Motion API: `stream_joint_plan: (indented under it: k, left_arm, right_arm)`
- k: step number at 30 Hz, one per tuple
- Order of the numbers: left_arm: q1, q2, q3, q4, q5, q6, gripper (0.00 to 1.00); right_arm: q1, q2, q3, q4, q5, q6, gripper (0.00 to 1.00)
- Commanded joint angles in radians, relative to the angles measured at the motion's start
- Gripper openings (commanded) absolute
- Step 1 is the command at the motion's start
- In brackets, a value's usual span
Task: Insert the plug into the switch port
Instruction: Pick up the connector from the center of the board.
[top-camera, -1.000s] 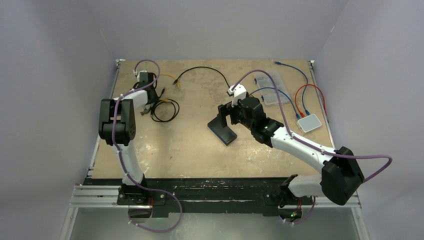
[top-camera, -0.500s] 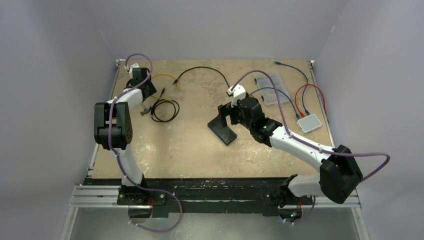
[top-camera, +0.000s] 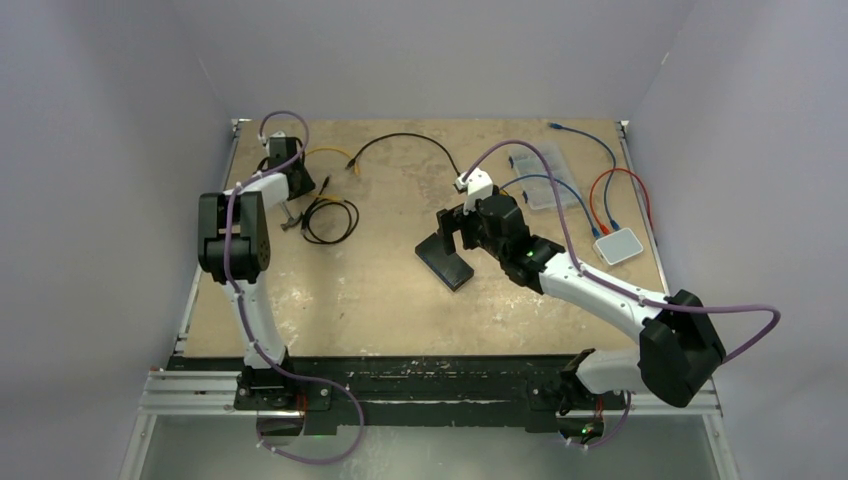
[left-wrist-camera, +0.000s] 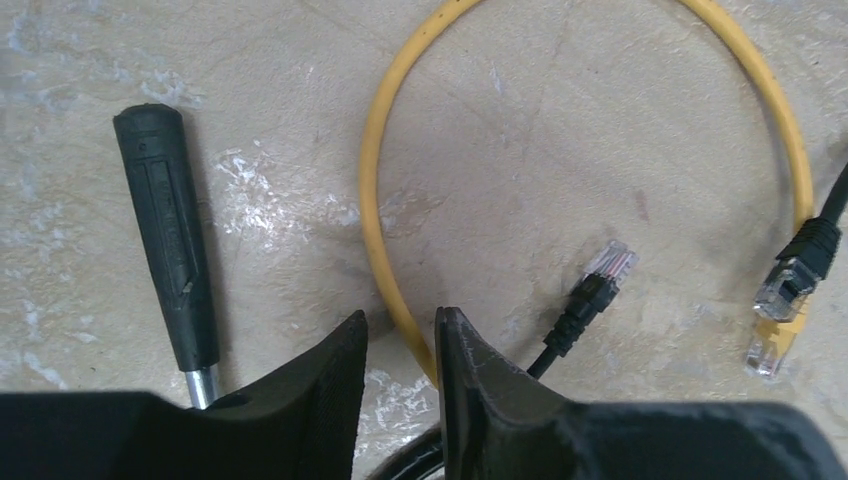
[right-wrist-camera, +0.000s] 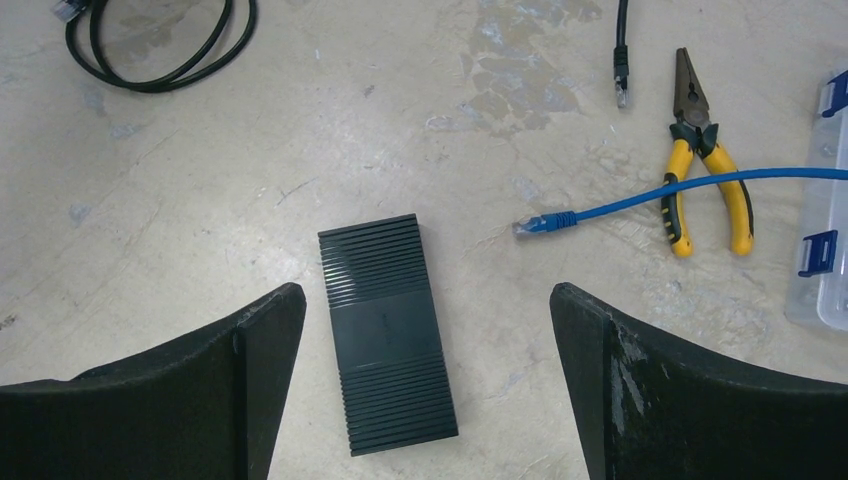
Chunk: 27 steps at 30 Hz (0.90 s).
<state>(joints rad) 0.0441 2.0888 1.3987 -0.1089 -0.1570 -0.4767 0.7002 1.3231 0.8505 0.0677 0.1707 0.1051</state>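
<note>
The black switch lies flat on the table, and my right gripper hovers over it, open wide and empty. In the top view the switch sits mid-table under that gripper; its ports do not show. At the far left, my left gripper is low over the cables, its jaws a narrow gap apart. A yellow cable curves down into that gap and under the right finger. A black cable's clear-tipped plug lies free just to the right. Another black plug and a yellow plug lie further right.
A black-handled tool lies left of the left fingers. A black cable coil lies nearby. Yellow pliers, a blue cable and a clear plastic box lie right of the switch. A white device with red and blue cables sits far right.
The left arm's wrist swung toward the far-left corner and came back a little, and its jaws shifted in width. The right arm and the switch have not moved.
</note>
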Motion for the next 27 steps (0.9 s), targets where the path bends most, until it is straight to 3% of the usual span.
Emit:
stream_joint_plan:
  k: [1,5,9,21,27]
  left_arm:
    - [-0.005,0.038,0.033,-0.115,-0.050,0.093,0.28]
    - [-0.058,0.043,0.060,-0.176,-0.168,0.193,0.18]
    - [-0.088,0.031,0.071,-0.203,-0.185,0.218,0.01]
    - [-0.089,-0.330,0.019,-0.198,-0.161,0.228,0.00]
    - [-0.090,-0.544,-0.055,-0.289,-0.016,0.177,0.00]
  right_arm:
    - [0.001,-0.003,0.021,0.014,0.037,0.003,0.94]
    - [0.001,-0.013,0.017,0.014,0.041,0.002,0.94]
    - [0.001,-0.022,0.012,0.017,0.032,0.005,0.94]
    - [0.001,-0.030,0.004,0.032,-0.019,0.014,0.94]
    - [0.001,-0.003,0.015,0.063,-0.057,0.002,0.93]
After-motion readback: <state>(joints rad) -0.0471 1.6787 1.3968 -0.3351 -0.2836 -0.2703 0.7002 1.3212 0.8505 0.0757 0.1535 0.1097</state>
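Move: The left hand is down at the board, fingers a third open astride the left side of the yellow cable's loop, which lies about 1 cm to its right, 1 cm back and 1 cm below. At the same level, the black plug is about 4 cm ahead and 5 cm right, the hammer handle some 8 cm left and 1 cm ahead, and the black cable coil roughly 7 cm back and 7 cm right. From the idle right hand, the yellow cable lies some 38 cm left, 17 cm ahead and 16 cm below. The left fingers shut on the yellow cable and pinch it, while the hand shifts a centimetre or so back and to the right and rolls its left side up about 15 degrees. Keeping the pinch, it then lifts fast, some 16 cm up and a few centimetres farther back, away from the board, with the fingertips tilting up late in the rise. ##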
